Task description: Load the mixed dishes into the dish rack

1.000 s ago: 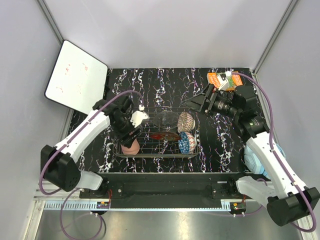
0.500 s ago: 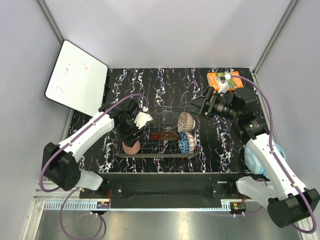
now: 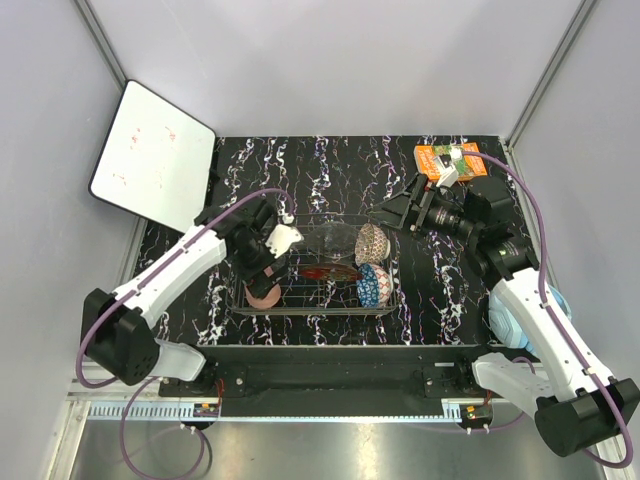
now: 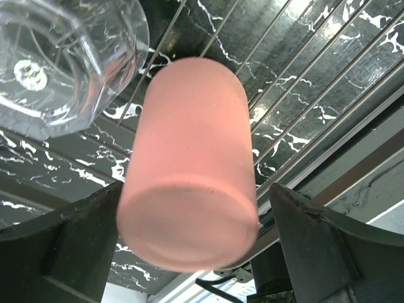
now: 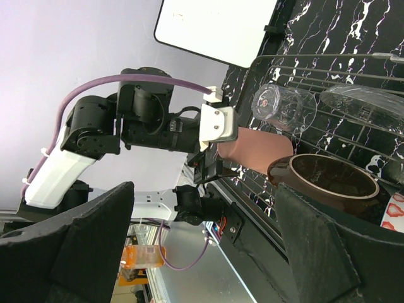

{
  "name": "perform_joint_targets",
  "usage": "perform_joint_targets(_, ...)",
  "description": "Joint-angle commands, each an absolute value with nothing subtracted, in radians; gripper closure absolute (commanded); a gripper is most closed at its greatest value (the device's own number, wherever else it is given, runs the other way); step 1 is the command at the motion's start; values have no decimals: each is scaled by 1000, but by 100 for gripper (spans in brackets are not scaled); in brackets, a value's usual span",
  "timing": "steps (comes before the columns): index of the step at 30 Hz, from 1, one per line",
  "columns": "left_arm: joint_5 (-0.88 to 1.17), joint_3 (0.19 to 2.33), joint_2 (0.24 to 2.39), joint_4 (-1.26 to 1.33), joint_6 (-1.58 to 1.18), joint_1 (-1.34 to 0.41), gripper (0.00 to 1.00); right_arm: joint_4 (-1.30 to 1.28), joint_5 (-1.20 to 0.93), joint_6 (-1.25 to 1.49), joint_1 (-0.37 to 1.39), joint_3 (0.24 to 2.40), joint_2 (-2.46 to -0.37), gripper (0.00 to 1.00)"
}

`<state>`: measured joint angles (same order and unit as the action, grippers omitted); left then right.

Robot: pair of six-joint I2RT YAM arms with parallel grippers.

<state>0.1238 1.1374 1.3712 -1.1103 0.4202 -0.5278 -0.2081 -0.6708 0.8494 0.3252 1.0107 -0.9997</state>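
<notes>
The salmon-pink cup point(image 4: 189, 164) sits at the left end of the dish rack point(image 3: 318, 298), its flat bottom turned toward the left wrist camera. My left gripper point(image 3: 262, 277) straddles the cup's base, open, with a gap showing at the right finger point(image 4: 315, 246). The clear glass cup point(image 4: 60, 60) lies just beside the pink cup. The clear glass bowl point(image 3: 335, 240), red dish point(image 3: 330, 272), beige-brown bowl point(image 3: 371, 242) and blue bowl point(image 3: 373, 286) are in the rack. My right gripper point(image 3: 392, 212) hovers open beyond the rack's right end, holding nothing.
An orange book point(image 3: 445, 160) lies at the back right corner. A blue cloth sits by the right arm's base. A white board point(image 3: 155, 153) leans at the back left. Grey walls close both sides.
My left gripper's jaws have spread apart from the pink cup, which stays in the rack's left end. The right arm has shifted slightly and stays open.
</notes>
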Motion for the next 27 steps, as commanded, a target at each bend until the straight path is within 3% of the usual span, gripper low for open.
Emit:
perform_joint_targets(1,112,1218,1312,-1150,411,-532,1,-196,-672,833,321,1017,-991,0)
perform_joint_targets(13,129,1385,1241,-1313,411,-532,1,-247,-661,772,321,1057,-1005,0)
perform_joint_targets(19,37,1549,1197,-1273,295,-529,1,-625,-289,506,324,1164,-1066,0)
perform_joint_targets(22,64,1585,1170,-1230,262,-479,1,-685,-160,443,322,1178,-1054,0)
perform_joint_targets(27,103,1585,1137,-1169,224,-388,1,-706,-132,414,322,1189,-1019,0)
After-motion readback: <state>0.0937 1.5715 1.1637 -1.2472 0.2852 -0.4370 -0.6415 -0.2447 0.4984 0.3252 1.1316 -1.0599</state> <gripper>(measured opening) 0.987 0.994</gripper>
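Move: The pink cup stands upside down in the rack's near left corner, right between the left hand's open fingers, its middle some 3 cm below the hand point. The clear glass lies about 8 cm ahead and 1 cm right of the cup, and the red bowl 3 cm ahead and 17 cm right of it, both slightly lower. From the right hand the cup is roughly 27 cm left, 4 cm back and 24 cm down. The open left hand rises about 17 cm off the pink cup; the right then sinks and swings right. ##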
